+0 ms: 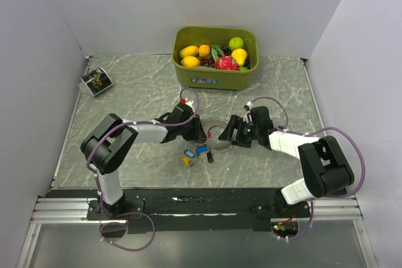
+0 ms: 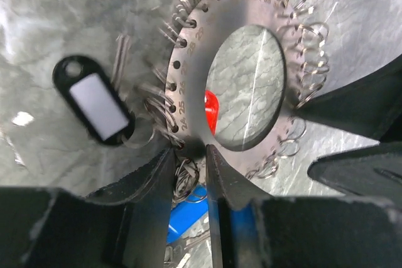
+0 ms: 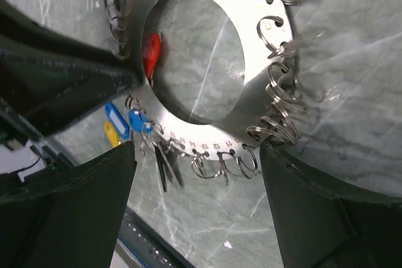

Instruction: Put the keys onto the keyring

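The keyring (image 1: 217, 131) is a flat grey metal disc with a big round hole, numbered holes and many small split rings along its rim (image 2: 195, 61) (image 3: 248, 101). My left gripper (image 1: 202, 133) (image 2: 190, 152) is at its left edge. The jaws are narrowly parted around a tangle of small rings, and contact is unclear. My right gripper (image 1: 227, 133) (image 3: 196, 155) stands open, straddling the opposite rim. A red key (image 2: 211, 110) (image 3: 152, 54) shows through the hole. Blue (image 1: 202, 150) (image 3: 137, 119), yellow (image 1: 187, 160) (image 3: 111, 133) and black (image 2: 97, 106) keys lie by the near rim.
A green bin (image 1: 215, 76) of toy fruit stands at the back centre, close behind both grippers. A small black-and-white card (image 1: 96, 81) lies at the back left. White walls enclose the marbled table on three sides.
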`<action>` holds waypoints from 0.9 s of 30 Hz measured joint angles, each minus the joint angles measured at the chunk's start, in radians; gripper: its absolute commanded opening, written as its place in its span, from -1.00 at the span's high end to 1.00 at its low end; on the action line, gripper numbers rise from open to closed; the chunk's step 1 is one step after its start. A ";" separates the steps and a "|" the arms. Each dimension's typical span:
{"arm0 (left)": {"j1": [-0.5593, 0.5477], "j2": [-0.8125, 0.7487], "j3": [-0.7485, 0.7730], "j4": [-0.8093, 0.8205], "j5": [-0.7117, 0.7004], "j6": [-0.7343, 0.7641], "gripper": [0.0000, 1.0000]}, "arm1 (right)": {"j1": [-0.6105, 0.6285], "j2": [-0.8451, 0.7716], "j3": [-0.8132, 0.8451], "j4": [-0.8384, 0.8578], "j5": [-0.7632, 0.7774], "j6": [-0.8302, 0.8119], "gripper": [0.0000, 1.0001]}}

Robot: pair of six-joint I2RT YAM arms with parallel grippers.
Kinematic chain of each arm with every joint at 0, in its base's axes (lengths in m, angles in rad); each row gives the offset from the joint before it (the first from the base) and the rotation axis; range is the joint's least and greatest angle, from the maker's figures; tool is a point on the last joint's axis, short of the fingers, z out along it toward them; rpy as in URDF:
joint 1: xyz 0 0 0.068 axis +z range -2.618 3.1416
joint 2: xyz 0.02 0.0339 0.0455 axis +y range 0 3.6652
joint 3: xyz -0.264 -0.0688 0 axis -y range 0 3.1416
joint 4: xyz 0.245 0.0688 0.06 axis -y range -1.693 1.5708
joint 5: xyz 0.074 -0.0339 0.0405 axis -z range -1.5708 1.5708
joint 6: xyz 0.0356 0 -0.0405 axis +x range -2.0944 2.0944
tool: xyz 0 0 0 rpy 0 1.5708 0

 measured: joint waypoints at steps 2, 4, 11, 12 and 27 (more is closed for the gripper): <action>-0.018 -0.002 0.005 -0.008 -0.028 -0.007 0.36 | -0.003 0.000 0.009 -0.013 0.021 -0.005 -0.73; -0.040 -0.004 0.012 -0.022 -0.056 -0.013 0.26 | -0.005 0.000 0.022 -0.037 0.040 -0.014 -0.73; -0.162 -0.026 0.091 -0.162 -0.141 -0.018 -0.57 | -0.005 -0.013 0.046 -0.103 0.109 -0.059 -0.75; -0.186 -0.026 0.117 -0.205 -0.154 -0.016 -0.59 | -0.005 -0.018 0.049 -0.114 0.119 -0.064 -0.75; -0.195 -0.315 0.127 -0.421 -0.296 -0.018 -0.73 | 0.006 -0.244 0.053 -0.237 0.250 -0.156 -0.75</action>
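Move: The left fingers are already nearly shut at the near-left rim of the metal key disc, whose middle is roughly 5 cm to their right and 1 cm ahead. The attached blue tag lies about 4 cm back and 1 cm left, the attached black tag 7 cm back and 2 cm right, and the loose blue tag 5 cm back and 5 cm left. From the open right hand the disc's middle is some 4 cm left and 2 cm ahead. Back and to the right the left hand draws the disc's pinched rim, opening on the way to nearly full width; after some 7 cm back it climbs about 10 cm, swinging forward and left again. The open right hand slides some 4 cm right, away from the disc, then lifts about 4 cm, tilting its fingers up a little. ##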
